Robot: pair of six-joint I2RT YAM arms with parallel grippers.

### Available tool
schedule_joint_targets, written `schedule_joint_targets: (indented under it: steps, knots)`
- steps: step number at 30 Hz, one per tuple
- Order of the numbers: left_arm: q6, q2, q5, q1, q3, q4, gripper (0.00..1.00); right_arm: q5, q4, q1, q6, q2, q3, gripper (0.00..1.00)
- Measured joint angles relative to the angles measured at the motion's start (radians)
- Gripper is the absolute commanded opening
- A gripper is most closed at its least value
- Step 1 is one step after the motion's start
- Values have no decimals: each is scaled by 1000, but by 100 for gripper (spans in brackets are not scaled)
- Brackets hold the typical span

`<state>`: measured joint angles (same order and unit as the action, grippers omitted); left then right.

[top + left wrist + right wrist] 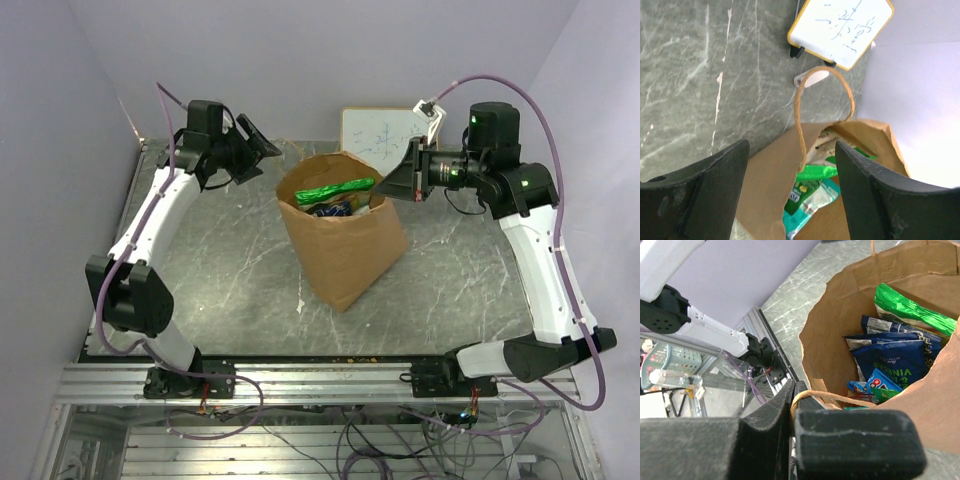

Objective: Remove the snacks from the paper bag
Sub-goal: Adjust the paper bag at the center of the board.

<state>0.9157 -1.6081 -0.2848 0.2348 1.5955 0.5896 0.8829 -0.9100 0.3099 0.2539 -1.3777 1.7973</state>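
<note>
The brown paper bag (345, 250) stands open in the middle of the table, its mouth facing up. Inside lie the snacks: a green packet (335, 190) on top, dark blue packets (895, 355) and small blue and teal packs (875, 385) below. My right gripper (388, 184) is at the bag's right rim, shut on its twisted paper handle (830, 397). My left gripper (262, 145) is open and empty, to the upper left of the bag. In the left wrist view the bag's other handle (822, 107) stands up between the fingers, with green and teal packets (812, 192) below.
A small framed whiteboard (385, 132) stands behind the bag at the back of the table. Purple walls close in the back and sides. The aluminium frame rail (300, 385) runs along the near edge.
</note>
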Motion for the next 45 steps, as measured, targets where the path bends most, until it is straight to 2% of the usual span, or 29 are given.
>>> schedule_joint_targets:
  steps: [4, 11, 13, 16, 19, 23, 25, 32, 37, 40, 45]
  knots:
    - [-2, -82, -5, 2, 80, -24, 70, -31, -31, 0, -6, 24, -6, 0]
    - [13, -190, -42, 39, 138, -98, 68, -67, -50, 0, -8, 40, -6, 0]
    - [19, -222, -53, 62, 157, -115, 64, -72, -51, 0, -8, 41, -6, 0]
    - [26, -255, -60, 92, 175, -127, 50, -86, -51, 0, -7, 46, -7, 0]
    - [35, -272, -60, 110, 182, -135, 21, -114, -61, 0, -4, 53, -7, 0]
    - [36, -275, -53, 110, 215, -135, 7, -204, -116, 0, -8, 54, 18, 0]
    - [39, -274, -52, 109, 239, -149, 7, -280, -144, 0, -5, 55, 40, 0]
    - [111, -216, -48, 130, 215, -220, 7, -745, -256, 3, 122, 55, 139, 0]
    - [151, -137, -24, 192, 183, -233, 7, -1002, -309, -9, 155, 11, 270, 0]
    - [170, -108, -4, 251, 171, -236, 7, -1091, -306, -75, 114, -22, 325, 0]
    - [201, -98, 37, 376, 129, -249, 7, -1126, -296, -248, 21, -65, 338, 0]
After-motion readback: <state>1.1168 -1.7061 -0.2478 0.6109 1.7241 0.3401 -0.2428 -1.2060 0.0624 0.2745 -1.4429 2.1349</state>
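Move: The bag's free left handle loop stands about 4 cm ahead of the open left gripper, 6 cm to its right and 2 cm below; the bag's mouth is some 10 cm back and 14 cm right, near the same height. The right gripper already pinches the other handle: from it the mouth lies roughly 6 cm ahead, 10 cm left and 8 cm down, and the whiteboard about 32 cm ahead, 12 cm right and 33 cm down. Bring the left gripper right about 8 cm and forward 5, sinking slightly, and shut it on the bag's free handle; then carry that handle up, to the right and back. Keep the right gripper's pinch and barely move until the left has closed, then sweep right some 22 cm and forward, turning the wrist about 70 degrees clockwise, to draw the bag across in front of the whiteboard. ##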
